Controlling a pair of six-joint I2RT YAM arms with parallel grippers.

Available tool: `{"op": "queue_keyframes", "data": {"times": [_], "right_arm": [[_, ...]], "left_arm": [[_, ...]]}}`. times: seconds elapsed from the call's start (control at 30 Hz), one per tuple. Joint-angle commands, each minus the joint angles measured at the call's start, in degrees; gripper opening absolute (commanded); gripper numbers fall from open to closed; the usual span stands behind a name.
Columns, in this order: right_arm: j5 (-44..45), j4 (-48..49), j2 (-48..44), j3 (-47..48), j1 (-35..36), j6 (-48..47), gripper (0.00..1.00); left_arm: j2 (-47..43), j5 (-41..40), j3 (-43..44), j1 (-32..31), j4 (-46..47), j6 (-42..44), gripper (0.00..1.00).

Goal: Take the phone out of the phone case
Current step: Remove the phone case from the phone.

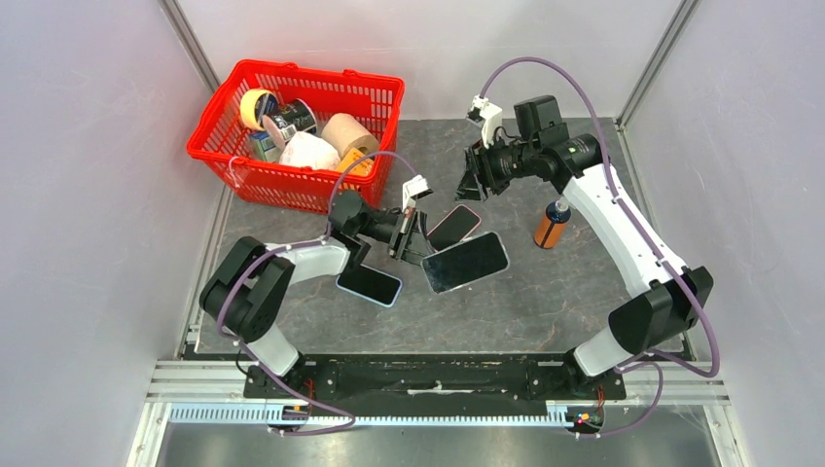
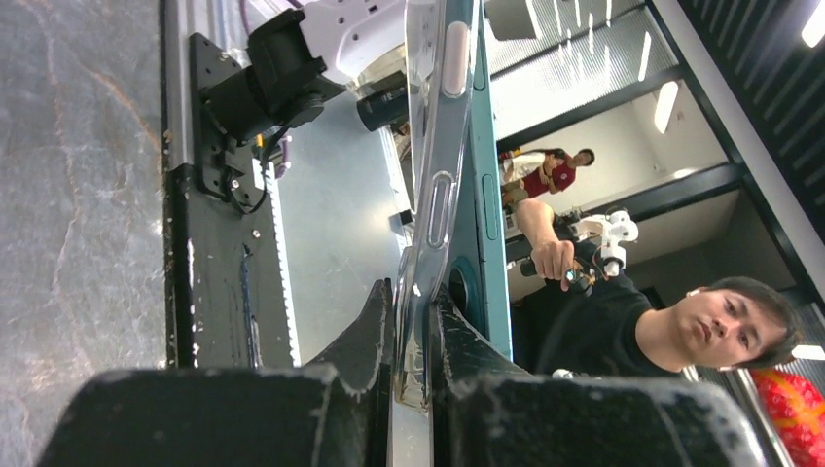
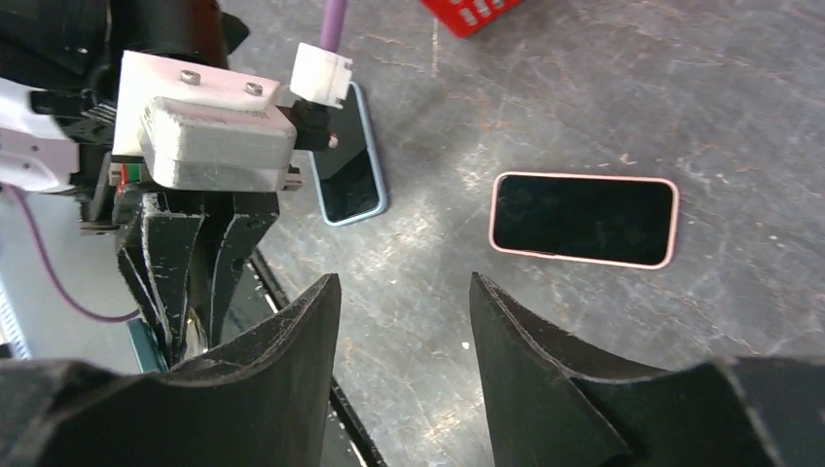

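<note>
My left gripper (image 1: 418, 241) is shut on the edge of a clear phone case (image 2: 435, 185) and holds it above the table. The phone (image 2: 492, 195), teal on its side, sits in that case; from above, the dark screen of the phone (image 1: 465, 261) faces up. In the left wrist view the left gripper (image 2: 413, 297) pinches only the clear rim, and the teal body lies outside the right finger. My right gripper (image 1: 475, 181) hovers behind and to the right, apart from the phone. In the right wrist view the right gripper (image 3: 404, 292) is open with nothing between its fingers.
A pink-cased phone (image 1: 453, 226) and a blue-cased phone (image 1: 370, 284) lie flat on the grey table on either side of the left gripper. An orange bottle (image 1: 551, 226) stands at the right. A red basket (image 1: 226, 156) with tape rolls and other items sits at the back left.
</note>
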Motion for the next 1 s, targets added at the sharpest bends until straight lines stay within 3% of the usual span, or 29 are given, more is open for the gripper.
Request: {"op": "queue_keyframes", "data": {"times": [0.0, 0.13, 0.23, 0.33, 0.4, 0.6, 0.7, 0.97], "right_arm": [[4.8, 3.5, -0.5, 3.5, 0.1, -1.6, 0.60], [3.6, 2.8, -0.8, 4.0, 0.1, -2.5, 0.61], [-0.5, 0.0, -1.0, 5.7, 0.1, -6.5, 0.62], [-5.7, -5.4, -1.2, 7.5, 0.7, -13.2, 0.65], [-4.5, -8.2, -1.4, 7.9, 2.7, -16.5, 0.66], [6.2, -3.3, -3.8, 2.0, 9.4, -14.7, 0.68], [10.6, -0.5, -3.7, 0.4, 10.6, -11.3, 0.78], [18.4, 7.9, -2.7, -6.3, 12.1, -2.0, 0.84]], "left_arm": [[-4.3, -1.1, -0.6, 2.3, -9.5, 10.4, 0.02], [-6.3, -2.4, -0.1, 3.4, -25.3, 23.6, 0.02], [-8.0, -4.4, 2.9, 4.3, -47.1, 39.6, 0.02], [-8.9, -8.5, 9.4, 4.3, -74.9, 62.9, 0.02], [-8.6, -10.6, 12.2, 4.6, -83.8, 70.4, 0.02], [-10.2, -20.0, 11.9, 5.8, -82.5, 67.7, 0.02], [-10.6, -23.7, 12.3, 6.5, -81.8, 65.2, 0.02], [-9.4, -35.1, 15.4, 7.1, -83.7, 57.4, 0.02]]}}
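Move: The phone in its clear case is still pinched at one end by the left fingers; its middle lies about 8 cm to that hand's right and 2 cm back, roughly level with it. From the open, empty right hand it is some 14 cm back, straight in line sideways and about 1 cm lower. The pink-edged phone lies on the table about 4 cm ahead and 4 cm left of the right hand, 24 cm down. The cased phone is carried down and forward, about 9 cm each way and slightly left, by the left hand, which keeps its pinch while swinging counter-clockwise and dipping its fingertips by nearly 30 degrees each. Meanwhile the right hand noses forward, comes back some 5 cm and left over a small rise, then sinks and eases forward again, fingers spreading wider towards the phone's free end. ##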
